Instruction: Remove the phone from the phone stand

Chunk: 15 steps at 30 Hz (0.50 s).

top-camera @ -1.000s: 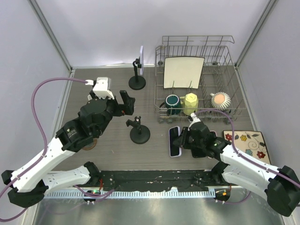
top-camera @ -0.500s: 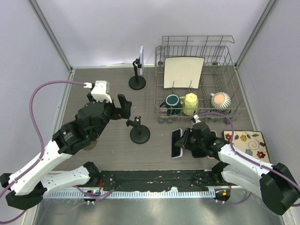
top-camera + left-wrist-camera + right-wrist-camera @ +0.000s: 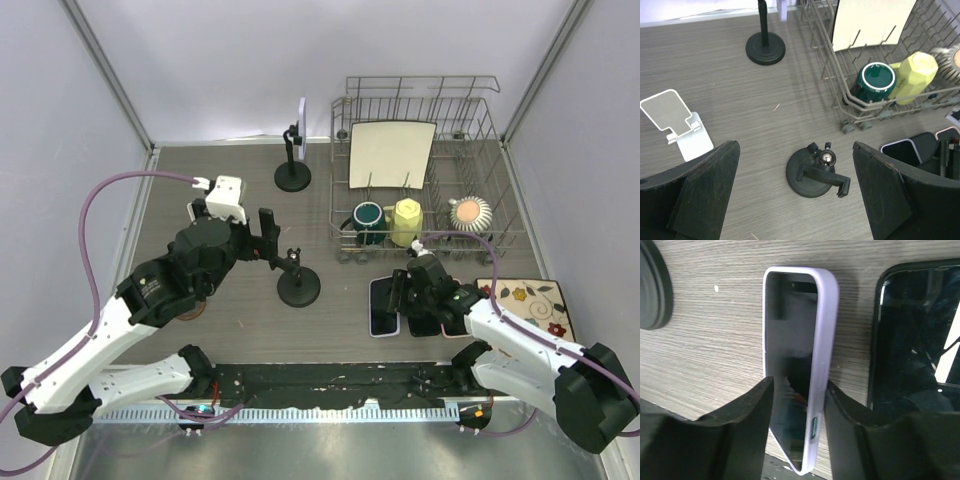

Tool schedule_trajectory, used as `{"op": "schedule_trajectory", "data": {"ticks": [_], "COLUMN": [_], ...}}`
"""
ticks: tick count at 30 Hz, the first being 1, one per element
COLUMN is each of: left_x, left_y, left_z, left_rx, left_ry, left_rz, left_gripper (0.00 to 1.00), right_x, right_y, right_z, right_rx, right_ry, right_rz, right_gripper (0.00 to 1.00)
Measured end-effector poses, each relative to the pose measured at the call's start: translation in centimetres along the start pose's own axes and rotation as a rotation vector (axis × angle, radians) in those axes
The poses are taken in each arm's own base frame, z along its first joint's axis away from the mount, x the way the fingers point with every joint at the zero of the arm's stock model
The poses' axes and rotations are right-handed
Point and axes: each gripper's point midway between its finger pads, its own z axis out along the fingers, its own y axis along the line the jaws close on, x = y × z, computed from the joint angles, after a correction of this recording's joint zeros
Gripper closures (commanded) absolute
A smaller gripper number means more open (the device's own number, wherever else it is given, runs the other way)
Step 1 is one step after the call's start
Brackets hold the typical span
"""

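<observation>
The black phone stand [image 3: 298, 285] with a round base stands mid-table, and its clamp [image 3: 822, 172] is empty. My left gripper [image 3: 795, 200] is open, with the fingers wide apart on either side of the stand and above it; it also shows in the top view [image 3: 268, 235]. My right gripper [image 3: 797, 405] is opening around the phone in a lavender case [image 3: 795, 330]. It is letting go of the phone on the table, right of the stand [image 3: 383, 305].
A second dark phone [image 3: 915, 340] lies just right of the lavender one. A white folding stand [image 3: 680, 125] sits to the left. A tall stand [image 3: 292, 160] holding a white device is at the back. There is a dish rack [image 3: 420, 100] with a plate and mugs, and a floral mat [image 3: 525, 305].
My right gripper has moved the lavender phone a little right and down, next to the dark phone. My left gripper has shifted slightly down, closer over the stand.
</observation>
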Motion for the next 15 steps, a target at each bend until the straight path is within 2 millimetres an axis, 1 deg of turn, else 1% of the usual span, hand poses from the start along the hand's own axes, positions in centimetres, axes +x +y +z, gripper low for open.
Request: {"op": "schedule_trajectory", "data": {"ticks": [5, 8, 10, 15], "left_x": [1.2, 1.7, 2.0, 3.1], "left_y": [0.0, -0.1, -0.2, 0.1], "left_z": [0.3, 0.5, 0.6, 0.5], "left_rx": [-0.002, 0.002, 0.002, -0.001], "left_ry": [0.046, 0.066, 0.079, 0.123], "left_rz": [0.045, 0.059, 0.07, 0.108], "left_gripper": [0.0, 0.0, 0.0, 0.0], "right_x": [0.2, 0.3, 0.1, -1.4], "right_y": [-1.3, -1.8, -1.8, -1.0], "right_z": [0.0, 0.0, -0.1, -0.5], "right_rx": [0.068, 0.093, 0.101, 0.103], "right_ry": [0.017, 0.031, 0.031, 0.002], "right_rz": [-0.039, -0.056, -0.066, -0.098], "right_gripper": [0.4, 0.36, 0.35, 0.27]}}
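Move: The lilac-rimmed phone is all but down, its raised right edge still between the right fingers; its middle lies about 3 cm to their left, 1 cm ahead and 2 cm below. The black phone is some 7 cm to the right of that hand and 1 cm back; the emptied phone stand is about 25 cm left and 4 cm ahead. From the left hand the lilac-rimmed phone is roughly 28 cm right, 5 cm back, 31 cm below. Let the lilac-rimmed phone's edge go by spreading the right fingers further, shifting the hand left over the phone about 1.5 cm while sinking slightly and rolling its left side down, then ease forward and up. Meanwhile lower the open, empty left gripper about 3 cm towards the emptied stand, tilting it slightly. ##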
